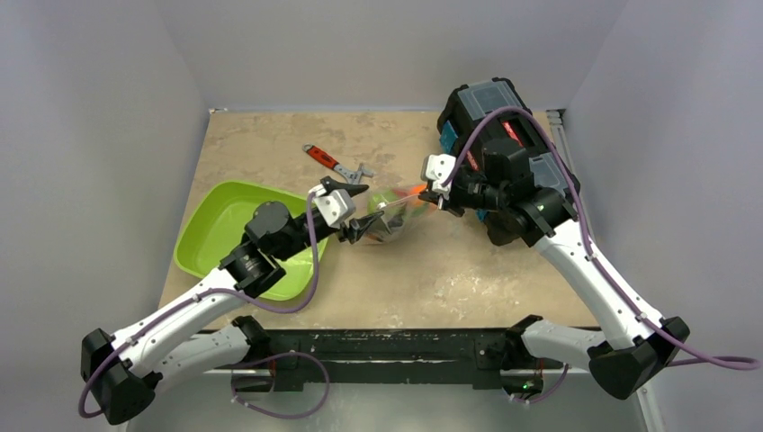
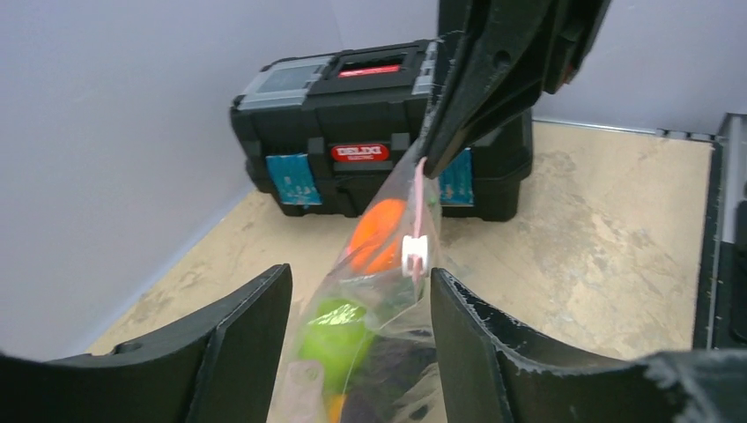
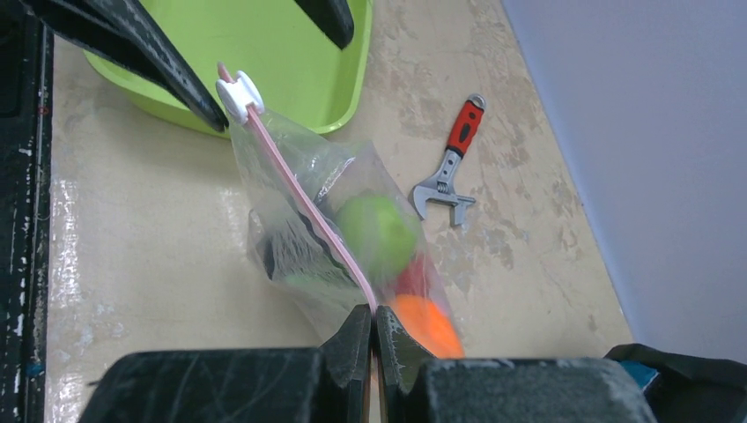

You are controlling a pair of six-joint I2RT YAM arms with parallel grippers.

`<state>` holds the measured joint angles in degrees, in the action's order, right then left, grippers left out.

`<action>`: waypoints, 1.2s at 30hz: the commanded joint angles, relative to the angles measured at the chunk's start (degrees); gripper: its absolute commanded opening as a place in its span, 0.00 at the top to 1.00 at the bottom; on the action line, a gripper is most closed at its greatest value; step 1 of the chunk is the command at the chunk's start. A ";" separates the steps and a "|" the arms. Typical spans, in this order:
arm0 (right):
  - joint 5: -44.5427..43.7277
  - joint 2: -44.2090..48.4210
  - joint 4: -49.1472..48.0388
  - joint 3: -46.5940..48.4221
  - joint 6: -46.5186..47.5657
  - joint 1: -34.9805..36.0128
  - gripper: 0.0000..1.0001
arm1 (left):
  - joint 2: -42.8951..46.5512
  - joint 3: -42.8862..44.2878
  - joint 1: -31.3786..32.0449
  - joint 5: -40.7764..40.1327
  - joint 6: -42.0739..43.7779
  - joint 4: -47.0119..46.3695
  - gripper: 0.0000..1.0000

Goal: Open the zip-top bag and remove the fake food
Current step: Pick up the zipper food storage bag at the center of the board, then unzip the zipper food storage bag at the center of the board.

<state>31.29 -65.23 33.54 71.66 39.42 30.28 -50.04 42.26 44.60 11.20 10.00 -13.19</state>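
The zip-top bag hangs stretched above the table between both grippers, its pink zip strip on top. My right gripper is shut on one end of the strip. At the other end, my left gripper is open and straddles the bag, with the white slider just beside its right finger. Fake food shows through the plastic: an orange fruit, a green round piece, a red piece and something dark purple.
A lime green tray lies under the left arm. The red-handled wrench rests on the table behind the bag. A black toolbox stands at the back right, behind the right arm. Grey walls enclose the table.
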 commanded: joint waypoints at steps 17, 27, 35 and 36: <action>5.02 0.57 -2.24 -1.62 -2.36 -1.69 1.00 | -5.91 -1.28 -0.30 8.49 -4.39 -4.99 1.00; 18.77 -4.63 7.67 0.84 5.14 0.54 0.50 | -7.70 -2.80 -0.30 14.00 -15.82 -6.66 1.00; 19.28 -12.70 12.94 9.71 6.25 7.94 0.29 | -9.92 -3.39 -0.21 16.75 -20.20 -10.14 1.00; 19.67 -13.30 13.56 10.44 6.39 7.90 0.30 | -9.83 -3.60 -0.17 16.86 -20.34 -10.21 1.00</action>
<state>46.78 -77.71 43.46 77.54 44.38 36.91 -60.14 39.35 44.58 25.50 -7.22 -17.82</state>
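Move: The left hand, open, has the white slider at the zip-top bag's near strip end about 2 cm back, 4 cm to its right and 3 cm below. Inside the bag the green fruit sits about 2 cm ahead, 7 cm right and 10 cm below; the green tray is some 28 cm left, 5 cm ahead and 25 cm down. From the right hand, already pinching the strip, the slider lies 10 cm left, 4 cm back and 1 cm lower; the orange food is 8 cm below and 2 cm ahead. Down and to its right by about 5 cm goes the left hand, shutting its fingers on the zip strip at the slider while the right holds nearly still; then it draws down and back another 4 cm, tipping downward. Late on, the right opens wide, lets go of the strip and swings left, back and down some 9 cm towards the slider, turning about 20 degrees counter-clockwise. ##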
